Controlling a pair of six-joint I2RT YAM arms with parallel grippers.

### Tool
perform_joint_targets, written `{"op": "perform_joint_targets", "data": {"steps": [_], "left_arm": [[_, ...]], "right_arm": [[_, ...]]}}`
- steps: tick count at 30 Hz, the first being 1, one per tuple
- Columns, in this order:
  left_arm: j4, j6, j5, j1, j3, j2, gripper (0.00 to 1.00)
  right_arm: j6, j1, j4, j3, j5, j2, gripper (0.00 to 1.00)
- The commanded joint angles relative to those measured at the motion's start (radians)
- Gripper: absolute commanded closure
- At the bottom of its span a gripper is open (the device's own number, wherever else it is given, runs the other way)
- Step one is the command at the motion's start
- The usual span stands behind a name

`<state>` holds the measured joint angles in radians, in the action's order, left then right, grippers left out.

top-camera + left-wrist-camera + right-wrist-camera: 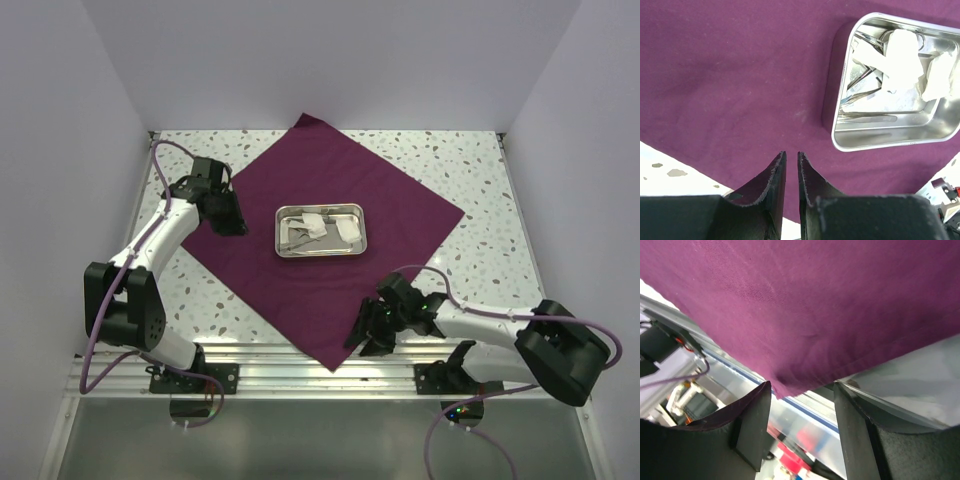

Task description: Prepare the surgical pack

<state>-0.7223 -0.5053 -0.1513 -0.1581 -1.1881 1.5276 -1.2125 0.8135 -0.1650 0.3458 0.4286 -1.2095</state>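
Observation:
The large maroon cloth (400, 195) lies flat as a diamond on the speckled table. At its middle stands the shallow steel tray (279, 232), holding white gauze pads (349, 229) and metal instruments (297, 238). The left wrist view shows the cloth (740, 75), tray (836, 100), gauze (902, 55), tweezers (865, 118) and scissors (874, 37). My left gripper (232, 222) (791, 154) hovers over the cloth's left corner, its jaws a narrow slit apart with nothing between them. My right gripper (368, 338) (802, 387) is open around the cloth's near corner (782, 390).
An aluminium rail (300, 358) runs along the near table edge just below the cloth's near corner, also visible as the rail (735, 367) in the right wrist view with cables beside it. White walls enclose the speckled table (470, 160) on three sides.

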Motion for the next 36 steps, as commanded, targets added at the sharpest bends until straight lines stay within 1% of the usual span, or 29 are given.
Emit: {"op": "perform_joint_targets", "data": {"steps": [1, 3, 7, 11, 14, 15, 16, 17, 18, 19, 20, 21, 22, 27, 30, 32, 34, 36], "left_arm": [[0.015, -0.004, -0.017, 0.0, -0.03, -0.02, 0.82], [0.014, -0.002, -0.019, 0.0, -0.034, -0.018, 0.82], [0.012, 0.004, -0.019, 0.0, -0.039, -0.018, 0.82], [0.012, 0.014, -0.025, 0.0, -0.038, -0.02, 0.82], [0.004, 0.027, -0.027, 0.0, -0.038, -0.023, 0.82], [0.001, 0.031, -0.027, 0.0, -0.038, -0.026, 0.82], [-0.002, 0.033, -0.027, 0.0, -0.038, -0.032, 0.82], [-0.006, 0.036, -0.025, 0.0, -0.038, -0.034, 0.82], [-0.008, 0.039, -0.024, 0.0, -0.038, -0.037, 0.82], [-0.009, 0.043, -0.022, 0.0, -0.036, -0.044, 0.82], [-0.012, 0.047, -0.018, 0.0, -0.034, -0.047, 0.82], [-0.014, 0.051, -0.017, 0.0, -0.031, -0.05, 0.82], [-0.016, 0.054, -0.014, 0.002, -0.03, -0.055, 0.82], [-0.022, 0.063, -0.002, 0.003, -0.025, -0.06, 0.82], [-0.029, 0.067, 0.022, 0.006, -0.031, -0.064, 0.82], [-0.032, 0.071, 0.039, 0.008, -0.034, -0.075, 0.82], [-0.035, 0.076, 0.05, 0.008, -0.042, -0.083, 0.81], [-0.043, 0.086, 0.07, 0.009, -0.05, -0.086, 0.82]], "right_arm": [[-0.135, 0.05, 0.073, 0.015, -0.139, 0.013, 0.44], [-0.18, 0.073, 0.096, -0.014, -0.183, 0.036, 0.43], [-0.234, 0.119, 0.13, 0.002, -0.263, 0.025, 0.43], [-0.288, 0.194, 0.188, 0.033, -0.338, -0.044, 0.46], [-0.341, 0.237, 0.243, 0.033, -0.387, -0.082, 0.52], [-0.347, 0.242, 0.252, 0.036, -0.41, -0.076, 0.57], [-0.343, 0.245, 0.234, 0.041, -0.421, -0.065, 0.6], [-0.338, 0.245, 0.216, 0.06, -0.425, -0.055, 0.66], [-0.332, 0.245, 0.2, 0.068, -0.426, -0.033, 0.79], [-0.331, 0.246, 0.181, 0.076, -0.426, -0.024, 0.88], [-0.325, 0.245, 0.171, 0.099, -0.426, -0.016, 0.92], [-0.302, 0.243, 0.168, 0.116, -0.426, -0.01, 0.99], [-0.289, 0.242, 0.106, 0.137, -0.426, -0.009, 1.0], [-0.173, 0.196, -0.036, 0.301, -0.39, -0.028, 1.0], [-0.118, 0.127, -0.099, 0.378, -0.367, -0.032, 1.0], [-0.09, 0.055, -0.113, 0.441, -0.334, -0.048, 1.0], [-0.046, -0.021, -0.126, 0.488, -0.294, -0.082, 1.0], [0.008, -0.057, -0.163, 0.586, -0.26, -0.151, 1.0]]}}
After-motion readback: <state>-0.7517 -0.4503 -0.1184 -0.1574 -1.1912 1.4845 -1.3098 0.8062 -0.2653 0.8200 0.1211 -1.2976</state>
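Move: The near corner of the purple drape lies about 4 cm to the right gripper's left, some 3 cm back and 2 cm below its half-open fingers. The steel tray of instruments sits on the drape about 28 cm ahead and 7 cm left of that gripper, with the gauze pad in its right end 28 cm ahead and 1 cm left. From the left gripper the drape corner is about 29 cm back, 22 cm right and 12 cm below. Slide the right gripper low and leftward about 4 cm onto the near corner of the drape and shut the fingers to pinch the cloth. Then, keeping the grip, lift about 12 cm and sweep some 12 cm forward towards the tray's near side, drifting a little farther left at first, while the fingertips tilt up and forward nearly 20 degrees. ##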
